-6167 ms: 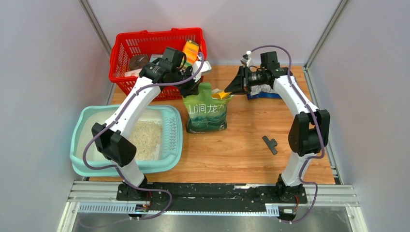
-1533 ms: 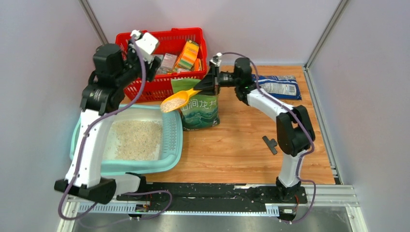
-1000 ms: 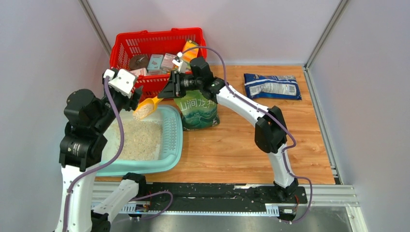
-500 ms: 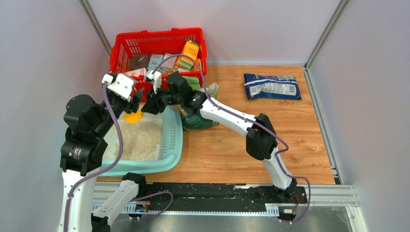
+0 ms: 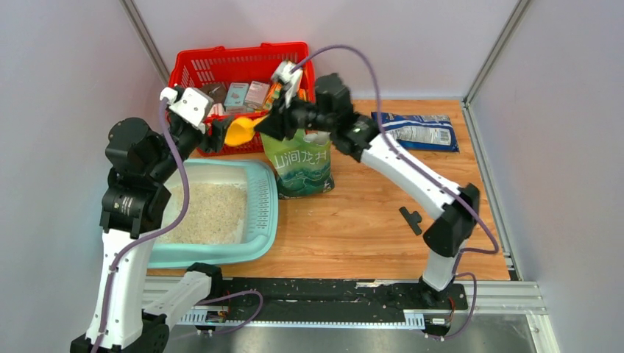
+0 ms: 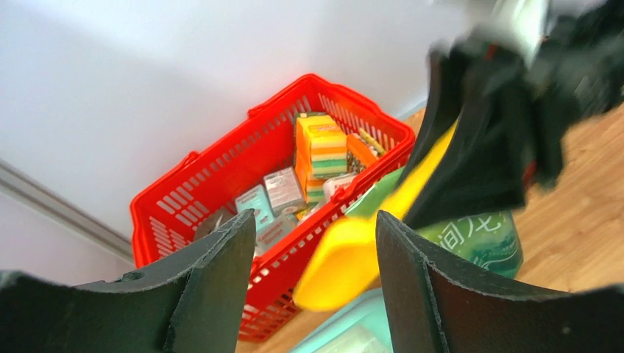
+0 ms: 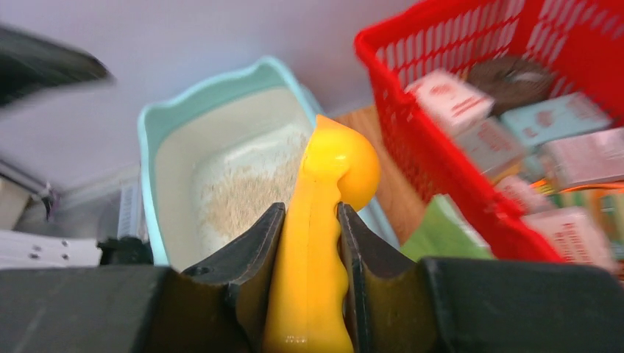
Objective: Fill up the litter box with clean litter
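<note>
The pale teal litter box [image 5: 266,213] sits at the table's left with a heap of beige-white clean litter [image 5: 206,213] inside; it also shows in the right wrist view [image 7: 158,125] with the litter [image 7: 246,187]. My right gripper [image 5: 266,126] is shut on the handle of a yellow scoop [image 5: 241,132], held in the air above the box's far right corner, by the red basket. The scoop shows in the right wrist view [image 7: 324,191] and the left wrist view [image 6: 353,254]. My left gripper [image 5: 213,136] is open and empty, raised just left of the scoop.
A green printed bag [image 5: 305,165] stands right of the box. A red mesh basket [image 5: 184,81] with packets is at the back left. A blue-white packet [image 5: 416,132] lies at the back right. A small black part [image 5: 410,218] lies on the wood.
My right gripper carried the scoop from the bag over the box, tipped it out, and has now lifted it back up and to the right. My left arm rose away from the bag.
</note>
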Robot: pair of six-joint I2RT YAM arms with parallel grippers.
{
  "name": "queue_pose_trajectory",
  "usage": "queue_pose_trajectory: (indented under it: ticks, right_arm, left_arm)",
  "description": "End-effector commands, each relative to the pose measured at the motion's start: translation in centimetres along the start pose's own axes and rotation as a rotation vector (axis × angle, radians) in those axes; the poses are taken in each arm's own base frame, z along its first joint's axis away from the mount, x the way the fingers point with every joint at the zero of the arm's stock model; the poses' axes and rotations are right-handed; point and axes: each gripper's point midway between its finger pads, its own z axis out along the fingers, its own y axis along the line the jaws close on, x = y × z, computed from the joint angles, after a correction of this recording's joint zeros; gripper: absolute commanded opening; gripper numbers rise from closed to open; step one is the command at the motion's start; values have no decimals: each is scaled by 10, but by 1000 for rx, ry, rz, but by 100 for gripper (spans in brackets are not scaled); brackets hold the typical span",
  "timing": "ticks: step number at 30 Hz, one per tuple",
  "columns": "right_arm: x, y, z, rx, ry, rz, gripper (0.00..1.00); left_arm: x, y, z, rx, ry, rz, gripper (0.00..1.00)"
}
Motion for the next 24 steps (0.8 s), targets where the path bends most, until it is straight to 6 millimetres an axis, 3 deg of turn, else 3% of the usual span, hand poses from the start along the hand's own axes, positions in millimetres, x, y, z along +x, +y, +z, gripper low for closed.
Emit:
queue_pose_trajectory:
  ticks: [1, 2, 4, 5, 7, 8, 9, 10, 11, 13, 14, 16, 17, 20, 21, 23, 24]
  right_arm:
    - [-117, -3, -89, 46, -245, 10, 0]
    - [-122, -27, -107, 112, -256, 16, 0]
    - [-127, -49, -136, 222, -268, 17, 0]
    - [-123, -77, -158, 310, -268, 37, 0]
    - [-94, -115, -184, 429, -241, 138, 0]
    - [-92, -139, -222, 523, -279, 220, 0]
    - [-82, -153, -239, 576, -283, 270, 0]
    - [-48, -171, -254, 644, -250, 351, 2]
    - [-38, -186, -288, 732, -269, 404, 3]
    - [9, -204, -318, 806, -209, 485, 5]
    - [30, -200, -318, 795, -159, 529, 8]
    - [62, -203, -339, 788, -116, 626, 9]
    - [98, -199, -339, 780, -59, 711, 8]
    - [143, -183, -339, 718, -13, 794, 8]
    - [150, -172, -331, 642, -25, 860, 8]
    - [155, -171, -327, 595, -68, 920, 8]
    - [174, -166, -324, 582, -68, 990, 9]
  left_arm:
    - [-33, -3, 9, 56, -107, -34, 69]
    - [-31, -5, 11, 69, -104, -31, 69]
    - [-21, -15, 21, 131, -82, -28, 69]
    - [-17, -18, 24, 154, -72, -22, 69]
    - [-6, -28, 32, 211, -54, -36, 68]
    - [-3, -33, 34, 232, -49, -40, 68]
    - [5, -37, 37, 247, -34, -47, 68]
    - [11, -39, 40, 261, -23, -49, 68]
    - [14, -42, 42, 272, -19, -49, 68]
    - [24, -49, 48, 303, 1, -42, 68]
    - [28, -51, 50, 310, 10, -42, 68]
    - [35, -57, 58, 336, 26, -49, 68]
    - [36, -59, 60, 345, 29, -52, 68]
    - [38, -70, 68, 390, 39, -51, 68]
    - [36, -72, 70, 400, 36, -45, 68]
    - [39, -81, 74, 434, 47, -31, 68]
    - [38, -83, 75, 440, 46, -29, 68]
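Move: The right hand, holding the yellow scoop, makes for open table some 32 cm to its right, 6 cm ahead and 33 cm below; the green litter bag is 10 cm right, 6 cm ahead, and the black clip 42 cm right, 6 cm back. From the left hand the bag lies about 19 cm right, 10 cm ahead and 36 cm below; the litter box is 10 cm left, level with it. Right hand arcs the scoop about 40 cm right over the bag, then down; open left nears the bag. ##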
